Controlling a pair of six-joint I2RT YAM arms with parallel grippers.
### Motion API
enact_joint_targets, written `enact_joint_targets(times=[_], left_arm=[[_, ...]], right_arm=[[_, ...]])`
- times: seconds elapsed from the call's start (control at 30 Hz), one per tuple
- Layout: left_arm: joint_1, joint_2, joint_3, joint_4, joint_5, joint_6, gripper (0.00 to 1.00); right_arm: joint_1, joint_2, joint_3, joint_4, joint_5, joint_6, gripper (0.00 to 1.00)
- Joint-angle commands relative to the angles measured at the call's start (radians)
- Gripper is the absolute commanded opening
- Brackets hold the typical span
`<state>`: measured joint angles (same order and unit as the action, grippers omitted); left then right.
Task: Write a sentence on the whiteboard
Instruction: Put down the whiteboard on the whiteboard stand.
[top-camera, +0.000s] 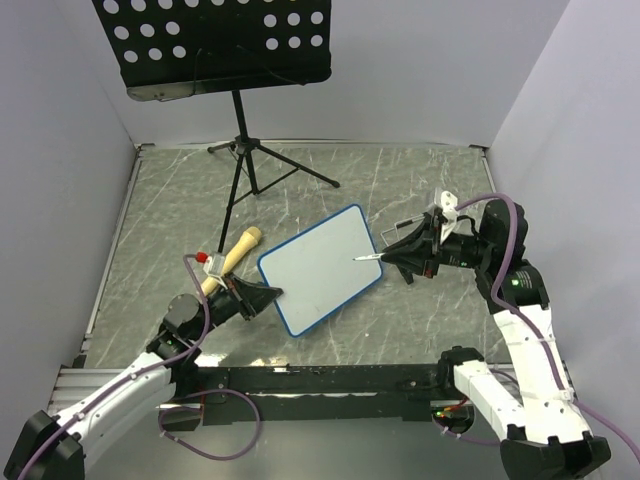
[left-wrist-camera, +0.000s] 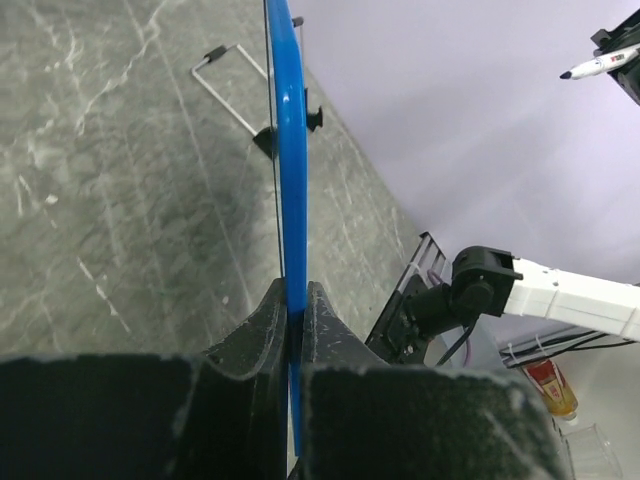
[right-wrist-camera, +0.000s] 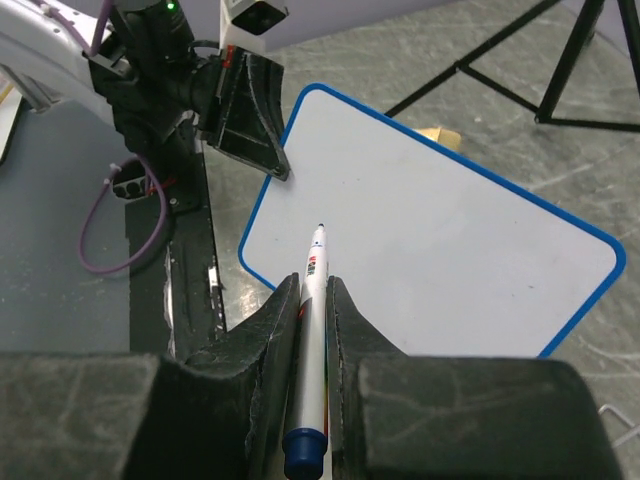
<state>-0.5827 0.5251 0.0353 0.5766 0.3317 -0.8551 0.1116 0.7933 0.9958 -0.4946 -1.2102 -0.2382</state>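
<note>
The whiteboard (top-camera: 320, 268) is a blue-framed white board, tilted and lifted at the middle of its left short edge. My left gripper (top-camera: 268, 293) is shut on that blue frame (left-wrist-camera: 290, 150), which runs edge-on between the jaws (left-wrist-camera: 296, 300). The board's face (right-wrist-camera: 430, 240) is blank white, and the sentence is not in view. My right gripper (top-camera: 405, 255) is shut on a white marker (right-wrist-camera: 312, 330) with a blue end cap. Its dark tip (top-camera: 357, 259) points at the board's right part and hangs apart from the face, as the marker (left-wrist-camera: 598, 67) in the left wrist view shows.
A black perforated music stand (top-camera: 215, 45) stands at the back on tripod legs (top-camera: 255, 165). A wooden-handled tool (top-camera: 238, 252) lies just left of the board. A thin wire piece (top-camera: 395, 228) lies by the board's far corner. Grey walls close in both sides.
</note>
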Motion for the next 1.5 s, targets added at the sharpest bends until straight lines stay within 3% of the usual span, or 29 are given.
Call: enact_joint_targets(times=[0.0,0.23,0.43,0.83,1.03,1.47], left_arm=[[0.003,-0.004,0.035,0.189,0.007,-0.048,0.01],[0.003,0.107,0.104,0.317,0.085,-0.059,0.01],[0.003,0.312,0.218,0.475,0.139,-0.074,0.01],[-0.035,1.051,0.647,0.813,0.181,-0.114,0.01],[-0.078,1.307,0.847,0.861,0.164,-0.119,0.01],[-0.111,1.543,1.018,0.919,0.113,-0.085,0.01]], right_arm=[[0.005,-0.017,-0.022,0.013,0.021,-0.033,0.00],[-0.039,-0.048,-0.003,0.001,-0.015,-0.024,0.00],[-0.157,-0.071,0.032,0.037,-0.121,0.053,0.00],[-0.262,-0.062,0.155,-0.047,-0.181,0.043,0.00],[-0.297,-0.048,0.141,-0.033,-0.203,0.057,0.00],[-0.332,-0.011,0.092,0.013,-0.232,0.088,0.00]])
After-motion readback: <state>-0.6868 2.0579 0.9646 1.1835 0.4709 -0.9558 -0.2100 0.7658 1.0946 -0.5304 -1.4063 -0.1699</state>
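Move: The whiteboard's left edge is already pinched in my left hand, the board's middle about 9 cm to the right and 6 cm ahead of it. The whiteboard stand I'm taking it to lies some 35 cm to the right, 18 cm ahead and 10 cm below; the wooden mallet lies about 14 cm to the left and 12 cm ahead. From my marker-holding right hand the stand is roughly 13 cm right, 17 cm ahead and 25 cm below. Keeping my pinch on the whiteboard's left edge, I swing my left hand in an arc about 20 cm right and 16 cm forward towards the stand, lifting some 7 cm on the way, then lowering to slightly below where I began, turning about 15 degrees clockwise. My right hand keeps the marker and draws a few centimetres right and up. ##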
